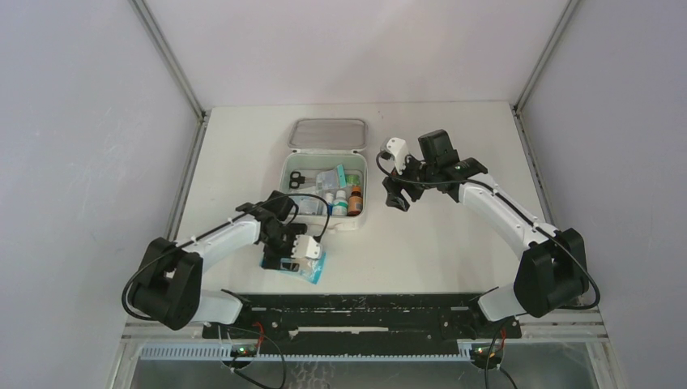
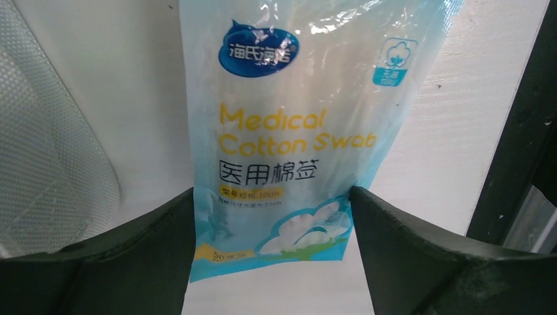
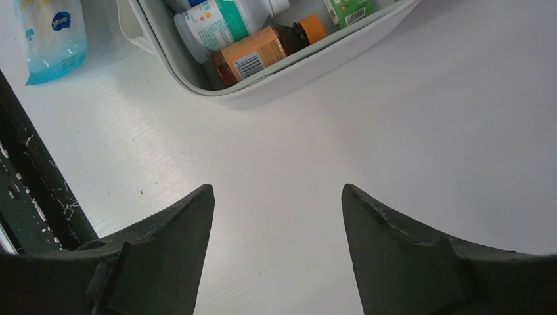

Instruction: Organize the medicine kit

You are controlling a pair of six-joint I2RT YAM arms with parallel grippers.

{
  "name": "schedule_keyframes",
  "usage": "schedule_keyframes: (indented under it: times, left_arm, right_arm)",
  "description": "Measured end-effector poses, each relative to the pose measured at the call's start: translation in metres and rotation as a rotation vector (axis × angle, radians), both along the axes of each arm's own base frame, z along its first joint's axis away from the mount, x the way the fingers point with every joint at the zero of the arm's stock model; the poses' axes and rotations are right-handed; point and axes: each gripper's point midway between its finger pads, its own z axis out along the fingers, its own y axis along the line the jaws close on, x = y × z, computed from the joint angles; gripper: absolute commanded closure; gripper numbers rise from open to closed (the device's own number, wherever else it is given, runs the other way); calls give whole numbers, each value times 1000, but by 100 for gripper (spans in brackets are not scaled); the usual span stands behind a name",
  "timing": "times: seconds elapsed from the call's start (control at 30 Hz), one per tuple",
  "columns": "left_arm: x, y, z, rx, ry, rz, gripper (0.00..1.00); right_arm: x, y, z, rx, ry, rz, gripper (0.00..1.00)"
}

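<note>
The medicine kit (image 1: pixel 285 172) lies open mid-table, white with its grey mesh lid (image 1: pixel 328 134) folded back. Inside it are scissors (image 1: pixel 296 179), a brown bottle (image 3: pixel 263 49), a white-and-teal bottle (image 3: pixel 217 23) and small boxes. A blue-and-white cotton swab packet (image 2: pixel 295 131) lies flat on the table in front of the kit. My left gripper (image 2: pixel 272 193) is open and straddles the packet's near end, a fingertip against each side edge. My right gripper (image 3: pixel 277 190) hangs open over bare table, just right of the kit's front right corner, nothing between its fingers.
The kit's textured white side (image 2: pixel 46 164) is close on the left in the left wrist view. The black mounting rail (image 1: pixel 364 312) runs along the near table edge, just in front of the packet. Grey walls enclose the table on three sides.
</note>
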Motion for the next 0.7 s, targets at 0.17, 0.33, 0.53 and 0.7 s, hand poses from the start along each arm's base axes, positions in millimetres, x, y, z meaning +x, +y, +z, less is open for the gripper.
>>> schedule_keyframes:
  times: [0.17, 0.33, 0.53, 0.7]
  left_arm:
    - [-2, -2, -1, 10, 1, -5, 32]
    - [-7, -6, -1, 17, 4, -11, 45]
    - [-5, -11, 0, 6, -6, 8, 54]
    - [-6, -15, 4, -24, -7, 32, 59]
  right_arm:
    - [0, -2, -1, -3, 3, -2, 30]
    - [0, -2, -1, -3, 3, -3, 31]
    - [0, -2, -1, -4, 4, -3, 32]
    - [0, -2, -1, -3, 4, -3, 32]
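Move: The cotton swab pack lies flat just under the left gripper, whose open fingers straddle its left end. Its middle is about 4 cm to the right, 1 cm back and 1 cm below. The open medicine case has its middle some 18 cm ahead and 10 cm right, with the brown bottle inside roughly 15 cm ahead and 18 cm right. From the right gripper, the swab pack is about 24 cm left, 11 cm back and 15 cm below. Close the left gripper from nearly wide open to just under half, pinching the left end of the cotton swab pack between its front and back edges. Keep the fingers pointing down near the table while easing about 1.5 cm to the right along the pack, with a barely noticeable lift at the end. ##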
